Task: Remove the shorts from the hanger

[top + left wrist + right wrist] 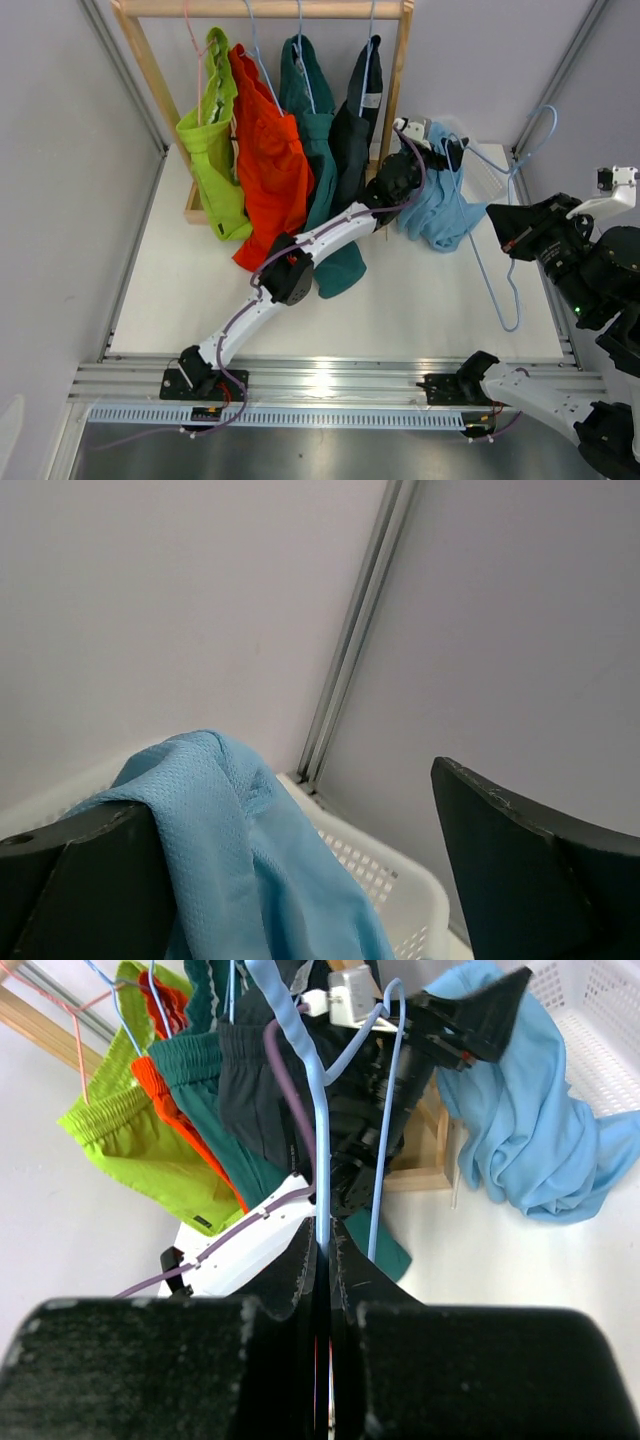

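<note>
Light blue shorts point(440, 205) lie draped over the rim of a white basket point(400, 880), off their hanger. My left gripper point(440, 150) hovers over them, open; in the left wrist view the light blue shorts point(250, 860) rest against one finger, ungripped. Off to the right, my right gripper point(325, 1245) is shut on the bare light blue wire hanger point(320, 1140), which it holds above the table point(517, 310). Lime green point(212, 160), orange-red point(268, 170), teal point(312, 110) and dark navy shorts point(350, 140) hang on the rack.
The wooden rack point(260, 8) stands at the back of the white table, its base frame beside the basket. My left arm stretches diagonally across the hanging shorts. Grey walls close in on both sides.
</note>
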### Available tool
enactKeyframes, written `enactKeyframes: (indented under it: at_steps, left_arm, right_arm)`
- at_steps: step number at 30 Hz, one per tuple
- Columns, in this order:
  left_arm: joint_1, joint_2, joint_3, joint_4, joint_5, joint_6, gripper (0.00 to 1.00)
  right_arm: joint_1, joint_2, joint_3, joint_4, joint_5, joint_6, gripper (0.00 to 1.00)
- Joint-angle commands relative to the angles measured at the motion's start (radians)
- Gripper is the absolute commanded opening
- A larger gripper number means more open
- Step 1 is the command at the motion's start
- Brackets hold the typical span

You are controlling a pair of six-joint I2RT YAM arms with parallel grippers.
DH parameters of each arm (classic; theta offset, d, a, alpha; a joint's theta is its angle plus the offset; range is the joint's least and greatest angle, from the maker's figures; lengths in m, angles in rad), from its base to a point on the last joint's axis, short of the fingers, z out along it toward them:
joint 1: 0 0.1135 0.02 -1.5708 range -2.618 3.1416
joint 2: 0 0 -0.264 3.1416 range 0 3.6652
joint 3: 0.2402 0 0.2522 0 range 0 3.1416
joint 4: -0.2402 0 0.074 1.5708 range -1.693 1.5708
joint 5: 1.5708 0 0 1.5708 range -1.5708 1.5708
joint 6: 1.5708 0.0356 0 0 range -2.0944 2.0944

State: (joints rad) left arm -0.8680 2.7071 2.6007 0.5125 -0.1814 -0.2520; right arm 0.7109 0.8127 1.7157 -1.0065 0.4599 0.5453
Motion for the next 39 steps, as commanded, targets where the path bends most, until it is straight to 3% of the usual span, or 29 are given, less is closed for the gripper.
enactKeyframes:
  at_steps: [1,4,9,10,17,19,21,22,23,24,26,32,39]
  left_arm:
    - [0.001,-0.119,-0.022,0.052,-0.003,-0.021,0.99]
    - [-0.032,-0.342,-0.280,0.081,0.031,0.049,0.99]
    - [-0.106,-0.702,-0.674,0.047,0.019,0.149,0.99]
    - [-0.117,-0.807,-0.717,0.044,0.023,0.163,0.99]
    - [-0.170,-1.164,-1.117,0.026,0.012,0.188,0.99]
    - [-0.167,-1.173,-1.111,0.002,0.017,0.206,0.99]
    - [-0.167,-1.097,-1.040,-0.209,-0.001,0.238,0.99]
    - [-0.169,-1.077,-0.922,-0.301,-0.012,0.237,0.99]
    - [-0.170,-1.064,-0.897,-0.457,-0.021,0.209,0.99]
    - [-0.173,-1.081,-0.889,-0.501,-0.035,0.191,0.99]
    - [-0.183,-1.147,-0.983,-0.546,-0.120,0.128,0.99]
    - [-0.190,-1.551,-1.454,-0.591,-0.285,-0.015,0.99]
    - [-0.198,-1.977,-1.682,-0.814,-0.358,-0.105,0.99]
  right_arm:
    - [-0.004,0.028,0.007,0.104,-0.015,-0.048,0.00]
    - [-0.004,0.063,0.037,0.112,0.000,-0.071,0.00]
    - [-0.004,0.175,0.257,0.068,-0.004,-0.125,0.00]
    - [-0.004,0.225,0.298,0.045,-0.009,-0.136,0.00]
    - [0.001,0.419,0.565,-0.009,-0.041,-0.208,0.00]
    - [-0.001,0.437,0.591,0.003,-0.046,-0.202,0.00]
    - [0.002,0.444,0.584,0.032,-0.052,-0.191,0.00]
    - [0.004,0.447,0.582,0.040,-0.059,-0.183,0.00]
    - [0.007,0.451,0.581,0.042,-0.064,-0.177,0.00]
    - [0.009,0.469,0.581,0.040,-0.070,-0.173,0.00]
    - [0.024,0.503,0.575,0.034,-0.081,-0.157,0.00]
    - [0.058,0.582,0.578,0.069,-0.034,-0.186,0.00]
    - [0.042,0.678,0.639,0.100,-0.006,-0.197,0.00]
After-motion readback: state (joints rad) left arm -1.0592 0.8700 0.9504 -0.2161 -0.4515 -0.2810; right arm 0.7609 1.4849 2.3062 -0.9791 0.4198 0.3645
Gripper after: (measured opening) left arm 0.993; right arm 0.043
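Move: The rack rod's right end, where the blue hanger in the right gripper is bound, lies about 24 cm ahead, 12 cm left and 15 cm above that hand; the black shorts hang some 24 cm ahead and 18 cm left. The blue shorts sag about 10 cm below the left hand, 3 cm back; from it the white basket sits 4 cm ahead, 4 cm right and 24 cm down, the black shorts 18 cm left and 7 cm back. Keep the empty hanger pinched and lift the right gripper about 10 cm, then take it forward and left some 12 cm each way while easing down, bringing the hook to the rod's right end. Dip the open left gripper clear of the blue shorts, pull it back and up, then swing it left and down past the hanging shorts, tipping its fingers downward. ##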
